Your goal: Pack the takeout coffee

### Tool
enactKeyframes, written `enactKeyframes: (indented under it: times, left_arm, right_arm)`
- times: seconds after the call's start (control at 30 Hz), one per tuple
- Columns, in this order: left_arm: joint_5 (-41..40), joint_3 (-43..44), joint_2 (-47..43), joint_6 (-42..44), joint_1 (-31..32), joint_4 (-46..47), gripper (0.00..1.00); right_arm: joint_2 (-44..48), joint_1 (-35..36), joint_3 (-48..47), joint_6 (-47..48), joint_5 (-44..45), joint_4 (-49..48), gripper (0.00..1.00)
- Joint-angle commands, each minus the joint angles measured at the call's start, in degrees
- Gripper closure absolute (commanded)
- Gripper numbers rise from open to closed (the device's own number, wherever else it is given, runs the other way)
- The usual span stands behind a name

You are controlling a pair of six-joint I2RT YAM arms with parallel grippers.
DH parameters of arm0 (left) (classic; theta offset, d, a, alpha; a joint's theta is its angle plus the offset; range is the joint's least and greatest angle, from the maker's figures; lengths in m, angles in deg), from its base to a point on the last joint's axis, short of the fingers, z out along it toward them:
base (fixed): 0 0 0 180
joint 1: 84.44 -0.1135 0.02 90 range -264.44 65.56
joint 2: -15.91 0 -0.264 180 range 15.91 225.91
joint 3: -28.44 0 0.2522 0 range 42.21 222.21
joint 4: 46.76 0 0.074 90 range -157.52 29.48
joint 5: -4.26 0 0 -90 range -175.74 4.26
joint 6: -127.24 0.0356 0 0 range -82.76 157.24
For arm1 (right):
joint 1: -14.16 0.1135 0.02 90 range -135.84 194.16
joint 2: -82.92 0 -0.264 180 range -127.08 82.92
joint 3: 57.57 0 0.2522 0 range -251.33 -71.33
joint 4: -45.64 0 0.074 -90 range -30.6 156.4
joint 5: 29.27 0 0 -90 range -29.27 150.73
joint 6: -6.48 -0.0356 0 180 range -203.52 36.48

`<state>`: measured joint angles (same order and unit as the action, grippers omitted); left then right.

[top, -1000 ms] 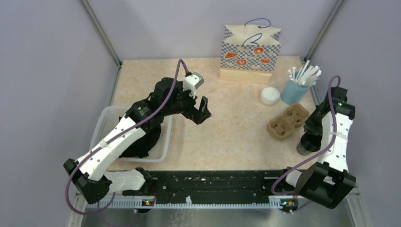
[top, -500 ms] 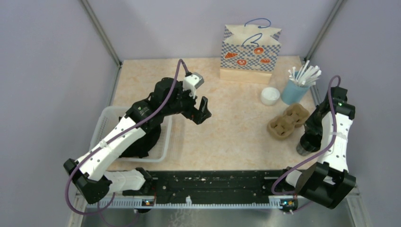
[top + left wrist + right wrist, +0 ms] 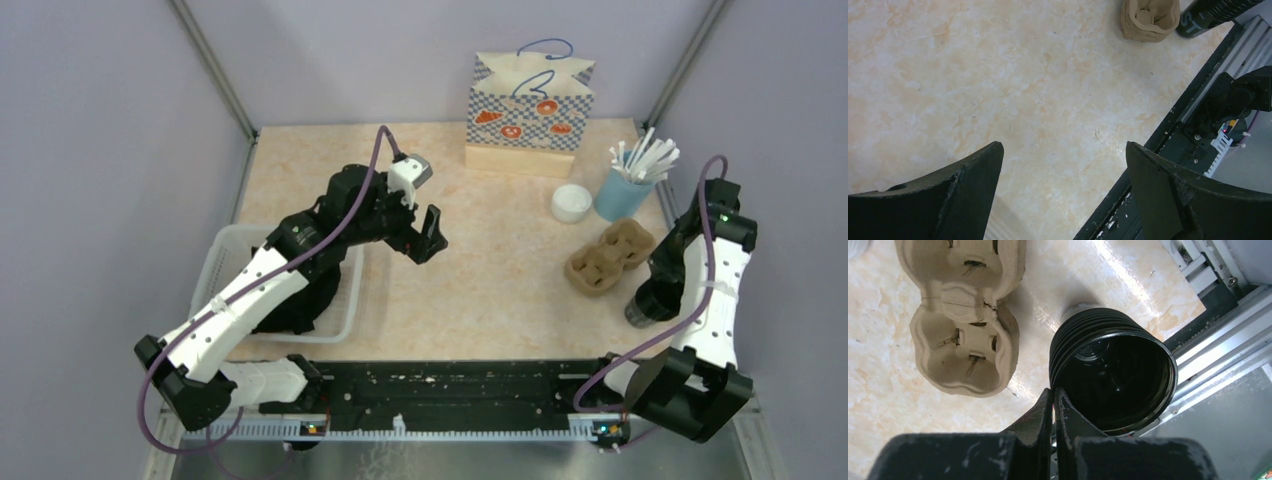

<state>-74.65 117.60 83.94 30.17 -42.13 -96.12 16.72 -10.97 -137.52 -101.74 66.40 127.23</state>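
The two small lidded takeout coffee cups show in no view. My right gripper (image 3: 655,292) is shut on the rim of a stack of nested black lidless cups (image 3: 641,307) at the table's right edge. In the right wrist view its fingers (image 3: 1053,391) pinch the wall of the top cup (image 3: 1113,380), which looks dark and empty inside. A brown pulp cup carrier (image 3: 609,256) lies just left of it, and also shows in the right wrist view (image 3: 960,315). My left gripper (image 3: 432,235) is open and empty above the bare tabletop (image 3: 1063,145).
A patterned paper bag (image 3: 530,105) stands at the back. A blue cup of white stirrers (image 3: 625,190) and a loose white round lid (image 3: 571,203) sit at the back right. A white basket (image 3: 222,262) lies at the left under my left arm. A black rail (image 3: 450,385) runs along the near edge.
My right arm has shifted slightly with the top black cup in its grip. The left arm has not moved.
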Motion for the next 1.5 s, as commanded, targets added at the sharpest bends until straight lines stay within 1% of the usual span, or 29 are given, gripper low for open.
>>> enactKeyframes:
  times: [0.0, 0.2, 0.3, 0.37, 0.5, 0.63, 1.1, 1.47]
  left_arm:
    - [0.39, 1.67, 0.62, 0.78, 0.58, 2.18, 0.02]
    - [0.40, 1.63, 0.53, 0.70, 0.65, 2.18, 0.02]
    - [0.40, 1.62, 0.53, 0.71, 0.67, 2.18, 0.02]
    - [0.27, 1.73, 0.53, 0.66, 0.67, 2.07, 0.02]
    - [0.25, 1.92, 0.79, 0.66, 0.68, 1.97, 0.02]
    - [0.52, 2.21, 1.14, 0.59, 0.75, 2.24, 0.02]
    - [0.31, 2.85, 1.69, 0.61, 1.55, 2.00, 0.02]
    - [-0.20, 2.50, 1.36, 0.95, 1.89, 1.90, 0.02]
  right_arm:
    - [2.52, 0.52, -3.68, -1.18, 1.91, 0.83, 1.00]
    - [3.17, 1.29, -4.42, -1.50, 4.33, 1.26, 1.00]
    - [2.47, 4.90, -4.27, -1.94, 6.65, 1.73, 1.00]
    - [2.26, 5.82, -4.35, -3.47, 7.25, 2.23, 1.00]
    - [2.91, 6.14, -7.88, -5.13, 10.84, 4.60, 1.00]
    - [3.56, 6.28, -10.39, -4.57, 11.66, 6.68, 1.00]
    - [4.67, 6.26, -16.38, -3.12, 10.72, 11.16, 1.00]
    - [4.31, 6.26, -23.17, -3.59, 10.73, 15.14, 1.00]
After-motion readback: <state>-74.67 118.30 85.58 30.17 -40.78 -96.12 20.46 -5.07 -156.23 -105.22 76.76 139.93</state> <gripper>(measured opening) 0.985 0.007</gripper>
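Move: The right fingers already pinch the near-left rim of the top coffee cup; the cup stack's middle lies about 3 cm back, 3 cm right and 7 cm below that hand. From it the cardboard carrier is some 9 cm ahead and 4 cm left, the blue straw cup roughly 18 cm ahead and 4 cm left, and the white lids about 19 cm ahead and 12 cm left. From the left hand the stack is around 45 cm right, 7 cm back and 20 cm lower. Keeping its shut fingertips pinched on the top cup's rim, the right hand draws the cup up out of the nested stack by about 10 cm, slowly at first with a small sway to the left and back, then in a steadier pull. On the way it eases back a centimetre or two and tilts some 10 to 15 degrees, its left side sinking and the fingers swinging slightly forward. ##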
